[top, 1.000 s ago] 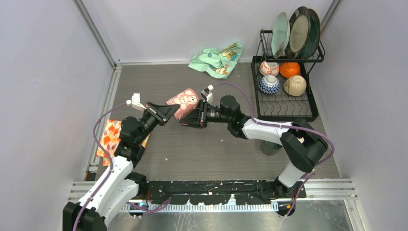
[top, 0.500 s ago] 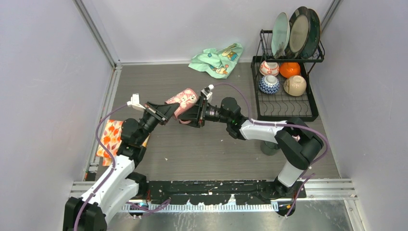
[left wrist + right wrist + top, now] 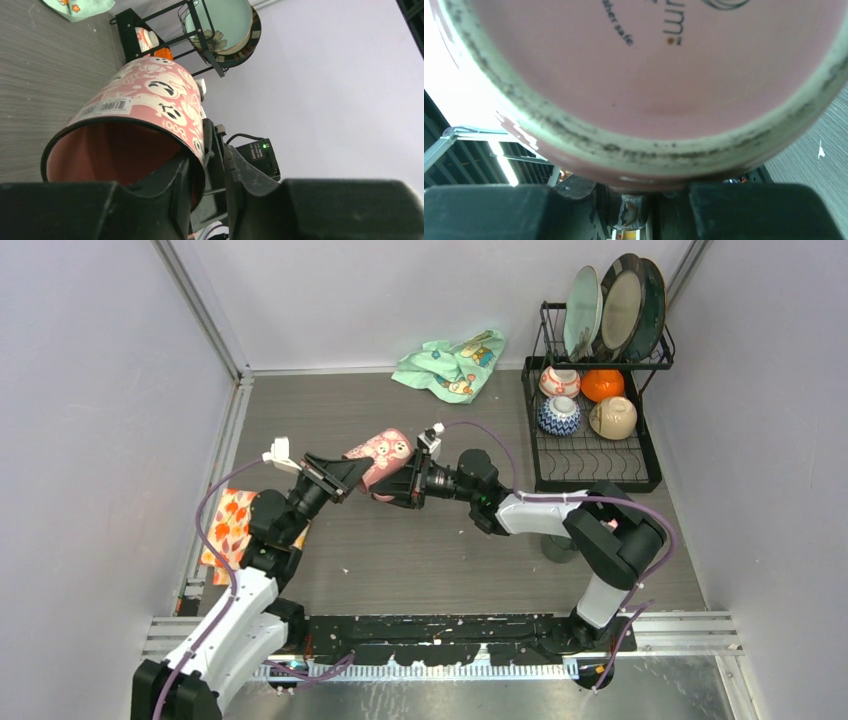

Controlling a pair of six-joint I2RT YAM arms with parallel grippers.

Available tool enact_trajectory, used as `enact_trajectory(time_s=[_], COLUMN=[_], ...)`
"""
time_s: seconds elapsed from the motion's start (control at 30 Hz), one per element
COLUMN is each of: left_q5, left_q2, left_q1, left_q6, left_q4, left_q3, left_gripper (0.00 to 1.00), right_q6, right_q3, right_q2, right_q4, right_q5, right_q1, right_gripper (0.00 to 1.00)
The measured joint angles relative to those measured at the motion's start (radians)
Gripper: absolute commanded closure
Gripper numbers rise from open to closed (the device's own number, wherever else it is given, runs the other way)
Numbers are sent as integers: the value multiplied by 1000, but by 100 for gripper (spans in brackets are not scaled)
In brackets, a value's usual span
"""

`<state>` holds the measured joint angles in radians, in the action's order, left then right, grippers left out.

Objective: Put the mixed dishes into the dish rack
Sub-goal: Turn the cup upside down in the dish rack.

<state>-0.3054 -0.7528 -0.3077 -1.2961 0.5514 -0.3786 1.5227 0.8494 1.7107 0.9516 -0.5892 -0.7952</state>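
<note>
The pink cup (image 3: 385, 450) hangs tilted above the middle of the table between both grippers. Its mouth (image 3: 115, 150) faces the left wrist camera and its base (image 3: 649, 65) fills the right wrist view. My left gripper (image 3: 345, 475) straddles the rim: one finger sits inside the cup and the other stands off the wall with a gap, so it is open. My right gripper (image 3: 392, 488) comes from the base end, and the cup's lower edge sits down between its fingers (image 3: 574, 200). The dish rack (image 3: 640, 475) stands at the back right with three plates (image 3: 620, 305) upright on its upper shelf.
Several bowls (image 3: 560, 416) lie in the rack's lower basket. A mint-green cloth (image 3: 450, 365) lies at the back next to the rack. An orange floral cloth (image 3: 228, 523) lies at the left edge under my left arm. A dark round thing (image 3: 556, 548) sits partly under my right arm.
My right gripper has reached a little farther left along the cup. My left gripper's outer finger has come off the rim. The cup has barely moved.
</note>
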Motion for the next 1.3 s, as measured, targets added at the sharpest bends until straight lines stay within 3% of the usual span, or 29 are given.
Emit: enact_trajectory(time_s=[0.2,0.37,0.47,0.57,0.9,1.3], left_q5=[9,10,9,10,53,137], left_q2=[77,97,103,108,131,85], left_q1=[-1,-2,-3,-3,-11,-27], left_q6=[36,60,98,155,444,809], left_q4=[-98,-170,-250,-367,-701,-955], left_q3=[-8,-39,-64,-113,-291,-352], left_gripper=[35,19,16,2,0,0], right_q6=[3,2,-14,-74,-456,-737], right_q3=[-18,-30,-34,-42,29,127], right_q2=[0,0,-11,-68,-402,-533], right_q4=[-10,-58,-124,-253,-871,-1353], right_q5=[13,52,76,107,360,754], right_q1=[21,71,104,132,175,311], right_gripper=[99,99,99,99,99,99])
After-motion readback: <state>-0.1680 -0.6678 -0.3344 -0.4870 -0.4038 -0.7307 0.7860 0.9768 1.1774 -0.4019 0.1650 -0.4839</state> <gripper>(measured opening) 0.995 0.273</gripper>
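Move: The right hand holds the pink cup; the free spot for it at the front of the dish rack's lower tier lies about 42 cm to the right, 15 cm ahead and 18 cm below. Beyond the spot, both some 24 cm ahead of the hand, sit the blue bowl, 39 cm right, and the tan bowl, 52 cm right; the dark green mug stands 37 cm right, 5 cm back. From the left hand, at the cup's rim, the spot is about 45 cm right, 11 cm ahead. Spread the left gripper wide to release the cup's rim, easing it back a little, then sink it about 5 cm and drift left while it rolls left side up. Keep the right gripper's hold on the cup and carry it first forward and down, then sweep some 25 cm right towards the rack, swinging the fingers clockwise from pointing left to pointing forward and down. ##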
